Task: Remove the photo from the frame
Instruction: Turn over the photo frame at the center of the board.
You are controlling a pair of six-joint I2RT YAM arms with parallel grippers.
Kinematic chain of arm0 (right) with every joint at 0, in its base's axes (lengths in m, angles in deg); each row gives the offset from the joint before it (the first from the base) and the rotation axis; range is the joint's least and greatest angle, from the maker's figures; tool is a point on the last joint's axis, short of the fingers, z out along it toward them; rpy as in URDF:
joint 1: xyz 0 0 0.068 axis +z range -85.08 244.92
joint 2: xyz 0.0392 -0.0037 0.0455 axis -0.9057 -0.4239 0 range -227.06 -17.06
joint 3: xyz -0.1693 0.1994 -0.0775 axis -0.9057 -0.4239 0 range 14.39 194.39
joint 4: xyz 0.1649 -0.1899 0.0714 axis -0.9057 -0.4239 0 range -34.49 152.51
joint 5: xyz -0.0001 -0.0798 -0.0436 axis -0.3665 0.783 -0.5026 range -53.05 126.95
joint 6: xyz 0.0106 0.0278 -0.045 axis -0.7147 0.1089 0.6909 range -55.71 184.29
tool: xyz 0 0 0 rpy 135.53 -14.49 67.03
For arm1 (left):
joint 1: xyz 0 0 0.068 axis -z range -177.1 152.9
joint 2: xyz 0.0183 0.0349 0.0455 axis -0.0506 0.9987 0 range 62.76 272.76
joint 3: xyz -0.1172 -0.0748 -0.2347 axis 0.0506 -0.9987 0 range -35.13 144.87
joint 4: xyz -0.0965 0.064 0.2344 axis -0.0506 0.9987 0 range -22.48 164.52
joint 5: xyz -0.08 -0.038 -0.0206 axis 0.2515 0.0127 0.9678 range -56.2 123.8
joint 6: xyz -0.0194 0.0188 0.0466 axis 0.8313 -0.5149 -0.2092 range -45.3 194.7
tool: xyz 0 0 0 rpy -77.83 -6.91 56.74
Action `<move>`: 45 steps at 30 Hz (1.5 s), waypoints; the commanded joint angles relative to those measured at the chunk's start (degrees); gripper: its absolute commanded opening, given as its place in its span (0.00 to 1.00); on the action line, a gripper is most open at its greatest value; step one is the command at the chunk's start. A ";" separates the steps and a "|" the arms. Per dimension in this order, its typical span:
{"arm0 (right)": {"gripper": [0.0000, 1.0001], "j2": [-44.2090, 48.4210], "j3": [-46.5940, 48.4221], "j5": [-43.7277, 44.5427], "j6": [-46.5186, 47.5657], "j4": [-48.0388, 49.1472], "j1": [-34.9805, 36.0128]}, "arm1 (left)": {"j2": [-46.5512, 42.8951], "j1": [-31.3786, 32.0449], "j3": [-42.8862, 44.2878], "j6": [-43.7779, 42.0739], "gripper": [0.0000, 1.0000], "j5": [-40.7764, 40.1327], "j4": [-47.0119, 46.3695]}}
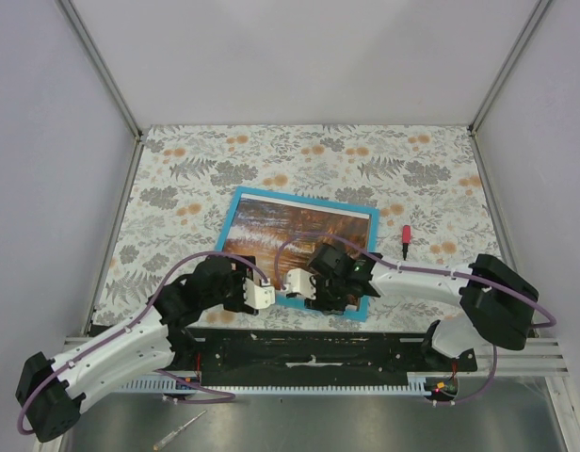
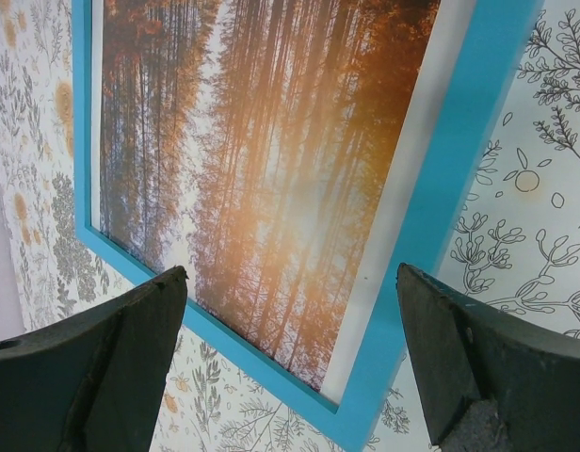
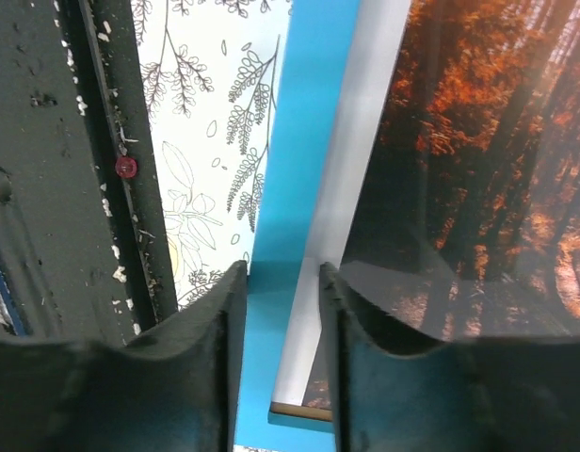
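The photo [image 1: 304, 226], an orange-brown forest print with a white edge, lies in the blue frame [image 1: 299, 196] on the floral table cover. My right gripper [image 1: 307, 287] is at the frame's near edge. In the right wrist view its jaws [image 3: 282, 273] are closing on the blue frame rail [image 3: 299, 160], one finger outside it and one over the photo [image 3: 478, 141]. My left gripper [image 1: 257, 284] hovers open and empty by the frame's near-left part. In the left wrist view its jaws [image 2: 290, 282] spread wide over a corner of the frame [image 2: 441, 217] and the photo [image 2: 262, 151].
A small red-handled tool [image 1: 406, 240] lies right of the frame. The black mounting rail [image 1: 309, 350] runs along the table's near edge, also in the right wrist view [image 3: 45, 169]. Another tool [image 1: 177, 435] lies on the metal shelf below. Grey walls enclose the table.
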 commanded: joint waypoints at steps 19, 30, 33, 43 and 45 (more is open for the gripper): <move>0.00 -6.67 11.71 -3.77 8.98 -4.26 -16.09 | 16.75 5.96 4.98 -4.33 0.98 -6.62 -10.93; 0.00 -5.19 16.20 -9.13 11.18 -9.97 -16.97 | 25.37 7.90 2.08 -8.11 0.98 -10.24 -29.65; 0.00 -3.96 17.52 -10.36 11.62 -11.99 -17.06 | 26.77 7.99 1.99 -8.55 0.98 -9.45 -32.39; 0.00 -4.92 20.95 -14.49 11.80 -15.16 -18.47 | 35.29 8.25 -1.78 -10.75 0.98 -10.76 -44.76; 0.00 -5.01 21.47 -15.20 11.89 -15.77 -18.73 | 37.58 8.25 -3.28 -11.45 0.97 -12.43 -50.73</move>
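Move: The right fingers, half open, straddle the photo frame's near rail; the frame's middle lies about 12 cm ahead of this hand and 5 cm to its left, at about its height. The screwdriver lies some 12 cm ahead and 18 cm to its right. From the wide-open left hand, the frame's middle is roughly 7 cm ahead, 8 cm to the right and 6 cm below. Right fingers pinch the near rail, push about 9 cm forward, then lift; open left hand moves rightward, forward. ##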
